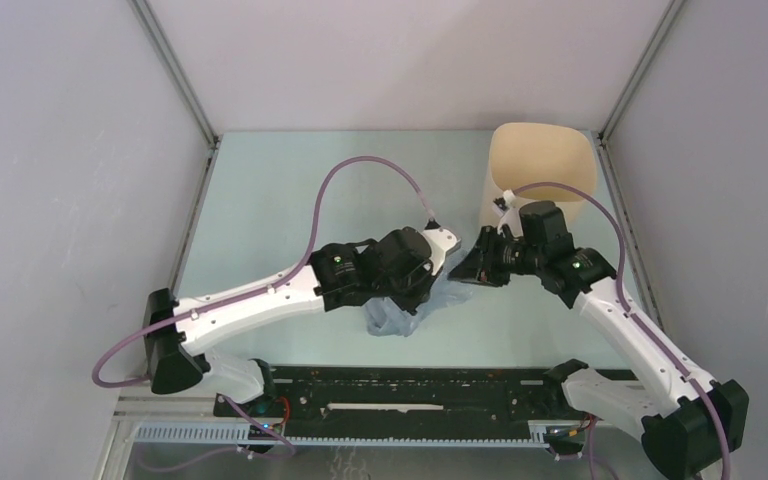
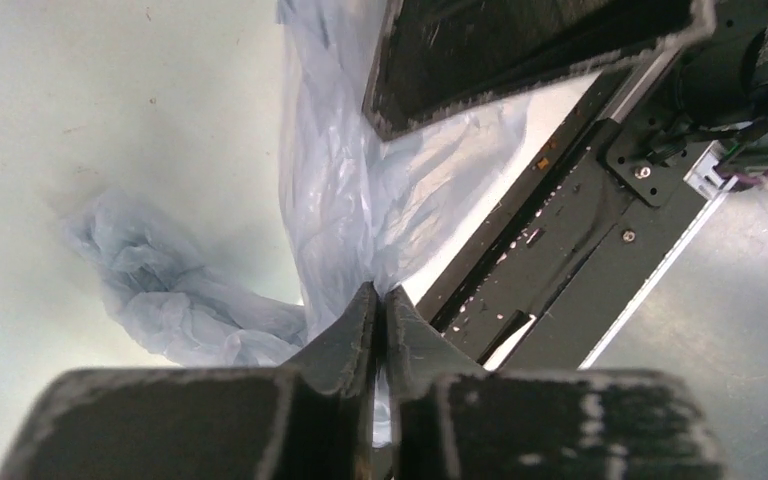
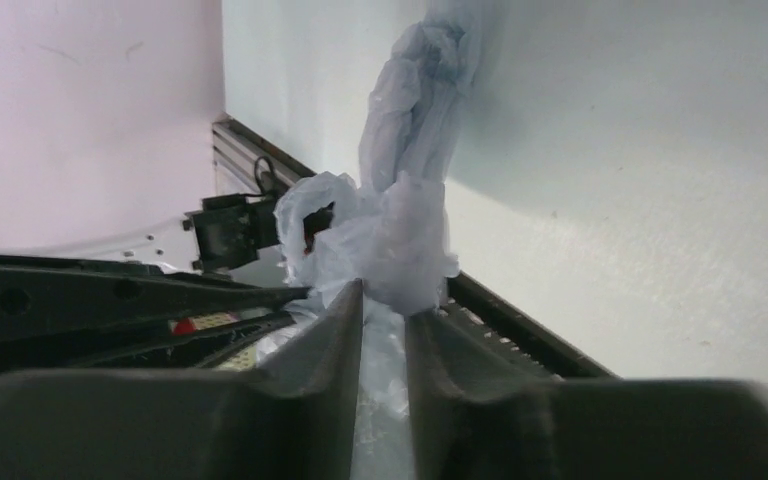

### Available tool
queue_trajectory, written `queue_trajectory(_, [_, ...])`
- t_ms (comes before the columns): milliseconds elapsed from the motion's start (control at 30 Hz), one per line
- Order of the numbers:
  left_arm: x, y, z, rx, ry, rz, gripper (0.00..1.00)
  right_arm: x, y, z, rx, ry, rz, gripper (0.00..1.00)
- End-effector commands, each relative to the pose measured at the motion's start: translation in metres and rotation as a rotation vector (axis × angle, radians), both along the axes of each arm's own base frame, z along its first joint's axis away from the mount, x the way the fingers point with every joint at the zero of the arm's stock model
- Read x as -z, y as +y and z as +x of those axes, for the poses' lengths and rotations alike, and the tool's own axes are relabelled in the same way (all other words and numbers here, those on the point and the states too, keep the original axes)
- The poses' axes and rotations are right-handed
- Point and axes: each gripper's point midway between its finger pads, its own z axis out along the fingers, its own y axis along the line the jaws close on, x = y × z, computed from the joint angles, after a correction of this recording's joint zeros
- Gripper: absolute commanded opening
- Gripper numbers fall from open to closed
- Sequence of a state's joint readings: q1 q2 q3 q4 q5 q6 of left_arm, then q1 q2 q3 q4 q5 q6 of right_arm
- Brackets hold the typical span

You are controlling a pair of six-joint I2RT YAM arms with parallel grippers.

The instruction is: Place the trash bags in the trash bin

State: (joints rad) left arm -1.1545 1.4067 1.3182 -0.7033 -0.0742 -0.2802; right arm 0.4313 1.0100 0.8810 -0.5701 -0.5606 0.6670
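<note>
The trash bag, thin pale-blue wrinkled film, hangs between my two grippers just above the table's middle. My left gripper is shut on a pinched fold of the bag, the rest trailing down to the table. My right gripper faces it from the right, and its jaws stand close together with a bunch of the bag filling the gap. In the top view the left gripper and right gripper nearly meet. The beige trash bin stands upright at the back right, just behind the right wrist.
Grey walls close in the pale-green table on the left, back and right. A black rail runs along the near edge between the arm bases. Purple cables loop over both arms.
</note>
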Motion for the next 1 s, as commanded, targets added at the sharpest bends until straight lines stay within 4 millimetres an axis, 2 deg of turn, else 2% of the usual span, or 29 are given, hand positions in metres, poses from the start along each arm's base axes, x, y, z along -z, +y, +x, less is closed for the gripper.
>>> queue_trajectory(0, [-0.014,0.001,0.006,-0.048,-0.024,-0.02,0.25,-0.018,-0.008,0.011,0.027,-0.094,0.007,0.12])
queue_trajectory(33, [-0.011,0.003,0.005,-0.063,-0.009,-0.019,0.37,-0.018,-0.01,0.013,0.042,-0.091,0.003,0.0])
queue_trajectory(100, [-0.006,0.008,-0.002,-0.091,0.032,-0.029,0.6,-0.019,-0.009,0.012,0.052,-0.072,0.011,0.0])
queue_trajectory(300, [0.011,0.012,-0.031,-0.173,0.174,-0.057,0.9,-0.032,-0.001,0.009,0.081,-0.024,0.084,0.0])
queue_trajectory(467, [0.033,0.005,-0.048,-0.225,0.254,-0.042,0.93,-0.039,-0.005,0.009,0.111,-0.051,0.087,0.0])
queue_trajectory(600, [0.019,0.001,-0.045,-0.314,0.341,-0.203,0.94,-0.037,-0.012,0.007,0.135,-0.064,0.059,0.0])
queue_trajectory(700, [0.002,0.003,-0.035,-0.411,0.439,-0.378,0.91,-0.048,-0.013,0.011,0.176,-0.094,0.098,0.0])
queue_trajectory(800, [0.001,0.008,-0.028,-0.472,0.545,-0.486,0.9,-0.064,-0.009,0.018,0.207,-0.135,0.156,0.0])
queue_trajectory(967, [0.002,0.005,-0.012,-0.555,0.728,-0.689,1.0,-0.08,-0.008,0.026,0.262,-0.182,0.197,0.0])
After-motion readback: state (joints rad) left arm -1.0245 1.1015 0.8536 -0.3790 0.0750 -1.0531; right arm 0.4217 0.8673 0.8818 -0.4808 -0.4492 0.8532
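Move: The trash bag hangs from the left hand's shut fingers, its middle about 1 cm ahead, 2 cm right and 6 cm below that hand. The right hand's half-closed fingers are around its upper folds, with the bag's middle roughly 4 cm back, 6 cm left and 7 cm below. The right gripper itself is some 6 cm ahead and 8 cm right of the left hand, about level. From the right hand, the trash bin's middle lies about 18 cm ahead, 15 cm right and 5 cm down. The right fingers shut the rest of the way and pinch the trash bag's upper folds while the left fingers open wide and let go, and then the right hand, swinging slightly clockwise, lifts the bag about 5 cm with gathering speed. The left hand, once open, draws back and down about 5 cm out of the folds, then turns forward, up and a little left, rolling some 50 degrees about its own pointing direction, counter-clockwise from above, its open fingers still beside the bag. ##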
